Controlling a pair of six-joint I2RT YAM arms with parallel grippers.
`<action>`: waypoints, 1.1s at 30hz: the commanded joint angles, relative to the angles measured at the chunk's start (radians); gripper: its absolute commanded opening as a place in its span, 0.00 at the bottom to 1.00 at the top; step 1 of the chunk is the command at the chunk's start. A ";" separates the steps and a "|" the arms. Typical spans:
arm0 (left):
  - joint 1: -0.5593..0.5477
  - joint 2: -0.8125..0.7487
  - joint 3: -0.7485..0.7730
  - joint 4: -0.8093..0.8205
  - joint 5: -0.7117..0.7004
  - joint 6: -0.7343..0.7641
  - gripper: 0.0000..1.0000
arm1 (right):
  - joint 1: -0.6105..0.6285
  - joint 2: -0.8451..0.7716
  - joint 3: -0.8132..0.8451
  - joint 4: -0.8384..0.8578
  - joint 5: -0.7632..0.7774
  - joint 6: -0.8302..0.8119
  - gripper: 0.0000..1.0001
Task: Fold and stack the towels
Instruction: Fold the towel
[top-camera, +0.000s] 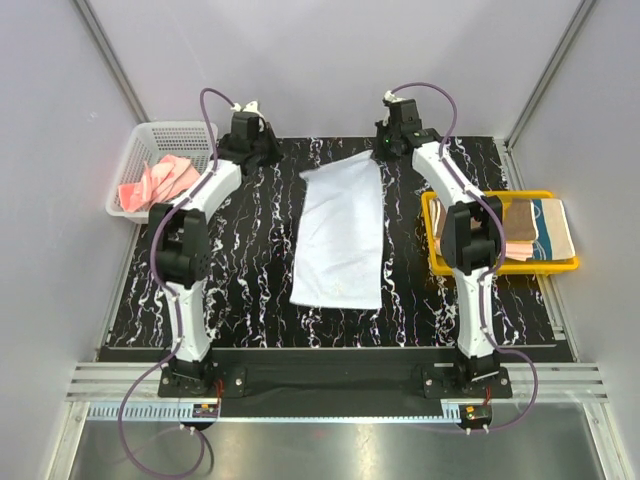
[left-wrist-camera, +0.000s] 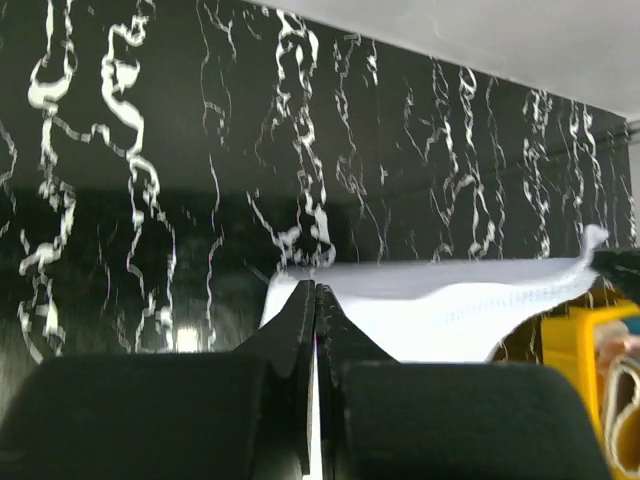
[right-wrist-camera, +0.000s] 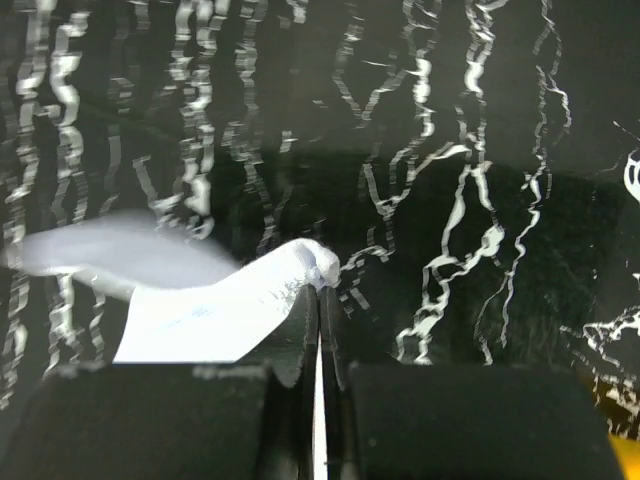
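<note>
A light blue-white towel (top-camera: 340, 240) lies spread lengthwise on the black marbled table (top-camera: 250, 260). My right gripper (top-camera: 382, 152) is shut on its far right corner and holds that corner well above the table. The corner bunches above the fingertips in the right wrist view (right-wrist-camera: 320, 290), and the towel (right-wrist-camera: 210, 315) trails off to the left. My left gripper (top-camera: 275, 158) is shut, just short of the towel's far left corner. In the left wrist view (left-wrist-camera: 314, 285) the towel (left-wrist-camera: 450, 310) lies behind the fingertips with no bunching at the tips.
A white mesh basket (top-camera: 140, 135) at the far left holds coral pink towels (top-camera: 155, 180). A yellow tray (top-camera: 490, 195) at the right holds folded towels (top-camera: 530, 235), peach and teal-and-cream; the right arm partly covers it. The tray also shows in the left wrist view (left-wrist-camera: 580, 340).
</note>
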 joint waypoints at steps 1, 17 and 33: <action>0.002 0.023 0.165 0.061 0.035 0.031 0.00 | -0.017 -0.003 0.117 0.081 -0.050 0.022 0.00; 0.010 0.086 0.064 0.139 0.125 0.004 0.15 | -0.024 -0.121 -0.148 0.222 -0.094 0.035 0.00; -0.022 0.230 0.122 0.156 0.204 -0.126 0.48 | 0.091 -0.356 -0.531 0.325 -0.055 0.007 0.00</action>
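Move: The white towel's free far-left corner hangs loose about 6 cm to the right of the empty left gripper, 3 cm back and some 8 cm below. The corner still pinched by the right gripper is roughly 24 cm to the left gripper's right, 1 cm farther out; the towel's middle is about 20 cm back, 15 cm right and 15 cm down. From the right gripper the free corner lies around 18 cm left, 4 cm back and 7 cm below. Keep the right gripper shut on its towel corner, ease it about 2 cm forward, then draw it back some 8 cm and about 4 cm left, towards the free corner. Nudge the empty left gripper 2 cm forward, pause, then open its fingers about halfway while bringing it down about 5 cm and right 4 cm beside the towel's far end. ##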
